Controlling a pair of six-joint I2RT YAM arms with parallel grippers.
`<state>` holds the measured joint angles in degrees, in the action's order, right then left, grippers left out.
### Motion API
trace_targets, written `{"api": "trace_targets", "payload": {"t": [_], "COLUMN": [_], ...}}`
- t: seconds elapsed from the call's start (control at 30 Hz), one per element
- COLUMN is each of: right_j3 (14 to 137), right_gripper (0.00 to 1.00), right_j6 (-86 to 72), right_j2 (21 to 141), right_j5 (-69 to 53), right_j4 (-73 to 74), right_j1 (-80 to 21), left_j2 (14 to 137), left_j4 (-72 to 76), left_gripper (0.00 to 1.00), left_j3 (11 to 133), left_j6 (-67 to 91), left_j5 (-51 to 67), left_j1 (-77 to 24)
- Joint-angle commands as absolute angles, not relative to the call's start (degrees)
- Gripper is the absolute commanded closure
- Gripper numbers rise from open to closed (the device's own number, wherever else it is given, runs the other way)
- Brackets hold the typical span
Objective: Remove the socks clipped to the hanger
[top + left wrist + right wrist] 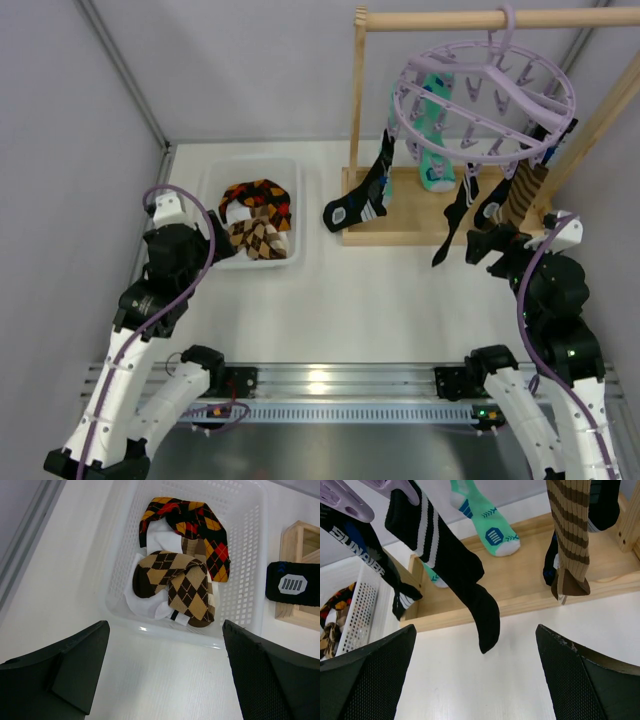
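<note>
The lavender hanger (485, 95) hangs by its hook from a wooden rail. Clipped to it are a teal sock (435, 130), a black sock with blue-white marks (365, 195), a black sock (455, 215) with two white stripes and a brown striped sock (528, 190). My right gripper (490, 245) is open and empty, just below and in front of the black sock (455, 565). The right wrist view also shows the teal sock (487, 525) and the brown striped sock (567, 530). My left gripper (165, 680) is open and empty at the basket's near edge.
A white basket (240, 630) at the left holds argyle socks (180, 580). The wooden frame's base (530, 580) lies under the hanging socks, with an upright post (358, 100) on its left. Grey walls enclose the table.
</note>
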<state>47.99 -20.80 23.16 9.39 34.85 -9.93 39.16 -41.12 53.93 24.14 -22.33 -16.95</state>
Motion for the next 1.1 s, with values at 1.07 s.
{"api": "trace_targets", "payload": {"t": [1.07], "right_j3": [31.74], "right_gripper": [0.01], "right_j6": [-25.22], "right_j2": [40.05], "right_j5": [0.80], "right_j4": [1.72], "right_j1": [-9.14], "left_j2": [55.09], "left_j4": [-35.42], "left_gripper": [0.02], "left_j3": [58.27], "left_j6": [31.90], "left_j5": [-13.42], "left_j1": [-35.91]}}
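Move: The white-striped black sock hangs about 7 cm ahead of the open right gripper, 5 cm to its left and 3 cm lower. The brown striped sock is some 10 cm ahead and 6 cm to the right; the teal sock is 18 cm ahead and 10 cm left. For the left gripper, the black emblem sock hangs about 27 cm right, 11 cm ahead and 10 cm lower, and the bin sits 13 cm ahead, 5 cm right and 22 cm below. Bring the open right gripper down about 8 cm and forward some 6 cm, easing left, so that its fingers come in around the lower part of the hanging white-striped black sock; start slowly, then speed up. Meanwhile swing the empty left gripper about 10 cm right along the bin's near side towards the emblem sock, sinking about 4 cm, turning some 20 degrees clockwise and tipping down a little, fingers wide. ##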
